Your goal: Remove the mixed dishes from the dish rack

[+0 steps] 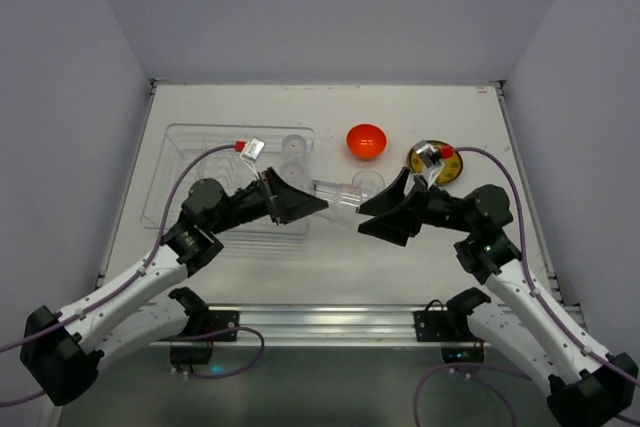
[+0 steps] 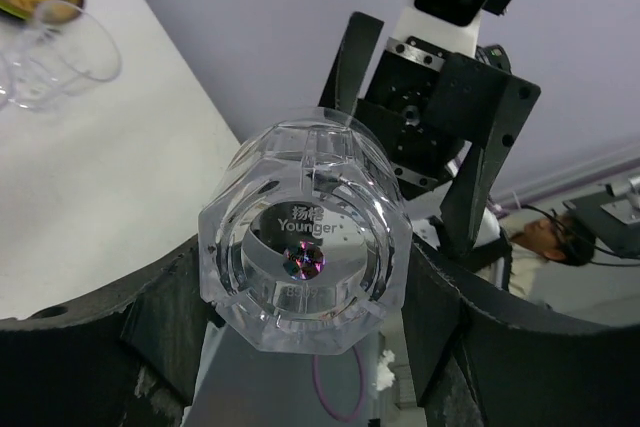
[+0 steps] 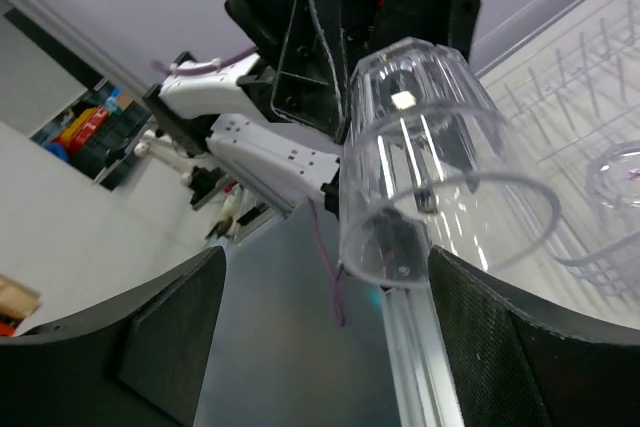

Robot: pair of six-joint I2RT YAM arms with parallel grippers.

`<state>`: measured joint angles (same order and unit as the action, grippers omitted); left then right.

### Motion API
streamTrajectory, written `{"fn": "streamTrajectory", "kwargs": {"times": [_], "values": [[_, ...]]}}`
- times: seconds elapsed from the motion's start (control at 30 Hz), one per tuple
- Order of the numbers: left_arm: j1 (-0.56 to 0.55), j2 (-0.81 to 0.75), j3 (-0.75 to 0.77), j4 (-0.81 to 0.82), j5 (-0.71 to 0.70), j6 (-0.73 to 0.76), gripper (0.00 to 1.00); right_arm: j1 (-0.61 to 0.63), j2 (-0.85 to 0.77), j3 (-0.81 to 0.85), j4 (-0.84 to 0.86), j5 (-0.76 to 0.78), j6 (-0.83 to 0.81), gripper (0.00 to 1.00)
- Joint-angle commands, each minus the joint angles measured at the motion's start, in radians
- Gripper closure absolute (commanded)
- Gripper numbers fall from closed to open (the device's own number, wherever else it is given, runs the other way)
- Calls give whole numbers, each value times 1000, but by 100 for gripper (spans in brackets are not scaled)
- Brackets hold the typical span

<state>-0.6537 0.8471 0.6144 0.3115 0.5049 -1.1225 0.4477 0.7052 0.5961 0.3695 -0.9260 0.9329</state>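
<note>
My left gripper (image 1: 315, 205) is shut on the base of a clear drinking glass (image 1: 338, 194), holding it level above the table with its mouth pointing right. In the left wrist view the glass's base (image 2: 303, 239) sits between my fingers (image 2: 160, 322). My right gripper (image 1: 368, 219) is open and faces the glass's mouth. In the right wrist view the glass (image 3: 430, 147) reaches in between the wide-open fingers (image 3: 170, 337), nearer the right one. The clear dish rack (image 1: 185, 162) stands at the left with glasses (image 1: 295, 147) in it. The orange bowl (image 1: 367, 141) sits on the table.
A yellow patterned plate (image 1: 447, 169) lies at the right, partly hidden by my right wrist. Another clear glass (image 1: 368, 184) stands on the table behind the grippers, and shows in the left wrist view (image 2: 60, 62). The rack's ribs (image 3: 590, 87) show in the right wrist view.
</note>
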Motion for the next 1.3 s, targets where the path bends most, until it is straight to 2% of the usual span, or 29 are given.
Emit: {"fn": "streamTrajectory", "kwargs": {"times": [0.0, 0.1, 0.2, 0.3, 0.37, 0.47, 0.5, 0.53, 0.57, 0.6, 0.63, 0.67, 0.7, 0.73, 0.77, 0.8, 0.83, 0.87, 0.97, 1.0, 1.1, 1.27], "values": [[-79, 38, -10, 285, 3, -106, 100, 52, 48, 24, 129, 19, 27, 18], [-113, 58, -48, 356, -32, -140, 100, 83, 74, 41, 126, 61, 7, 23], [-124, 61, -73, 374, -69, -143, 100, 108, 82, 39, 164, 59, 10, 38], [-124, 56, -100, 394, -89, -149, 100, 114, 77, 27, 180, 65, 7, 73], [-124, 55, -110, 403, -95, -149, 100, 114, 56, 16, 161, 88, -6, 100], [-124, 53, -110, 405, -98, -137, 100, 114, 21, 11, 141, 131, -29, 100], [-124, 47, -111, 399, -103, -117, 91, 114, 10, 16, 108, 144, -40, 100], [-124, 40, -110, 394, -114, -103, 80, 114, -10, 25, 86, 173, -58, 100], [-124, 34, -101, 359, -120, -86, 47, 114, -21, 33, 22, 191, -72, 100], [-124, 14, -88, 319, -132, -36, 29, 114, -33, 42, -24, 214, -89, 100], [-124, 3, -65, 252, -179, -1, 17, 114, -44, 69, -71, 257, -139, 100], [-123, -8, 2, 80, -218, 41, 1, 114, -67, 88, -207, 291, -173, 100], [-123, -32, 45, -21, -264, 144, 0, 114, -78, 109, -298, 327, -209, 100], [-123, -48, 91, -129, -384, 197, 0, 112, -90, 155, -382, 449, -268, 100], [-123, -63, 132, -310, -457, 242, 0, 111, -105, 183, -567, 516, -293, 100], [-123, -83, 203, -403, -517, 309, 0, 109, -104, 208, -654, 571, -313, 100], [-123, -133, 229, -467, -634, 340, 0, 96, -98, 264, -726, 608, -347, 100], [-123, -163, 246, -541, -672, 372, 0, 89, -87, 298, -868, 663, -364, 100], [-123, -291, 271, -626, -781, 461, 0, 53, -23, 402, -1100, 792, -423, 100], [-123, -340, 275, -646, -802, 493, 0, 30, 23, 425, -1148, 878, -436, 100], [-123, -365, 300, -721, -858, 567, 0, -140, 112, 493, -1248, 918, -471, 100], [-123, -261, 363, -882, -901, 658, 0, -358, 293, 623, -1333, 983, -509, 100]]}}
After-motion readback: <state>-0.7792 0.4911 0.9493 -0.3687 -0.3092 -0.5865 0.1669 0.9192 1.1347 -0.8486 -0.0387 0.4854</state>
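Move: The left hand holds a glass near its base, mouth towards the right gripper, which waits open about 9 cm to its right and 4 cm back, roughly level. From the right hand, the held glass's middle is some 5 cm left and 4 cm ahead. One standing glass is about 17 cm ahead, 3 cm right; a second 17 cm ahead, 16 cm right; the yellow plate 28 cm ahead, 21 cm right, all some 25 cm lower. Converging, the left hand eases the glass a few centimetres right and back while the right slides about 2 cm left and pinches the wall at its mouth. After a short shared hold, the left opens and withdraws left and up. The right hand then carries the glass some 19 cm right, forward and down towards the second standing glass and the plate, turning clockwise and tipping fingers down. ##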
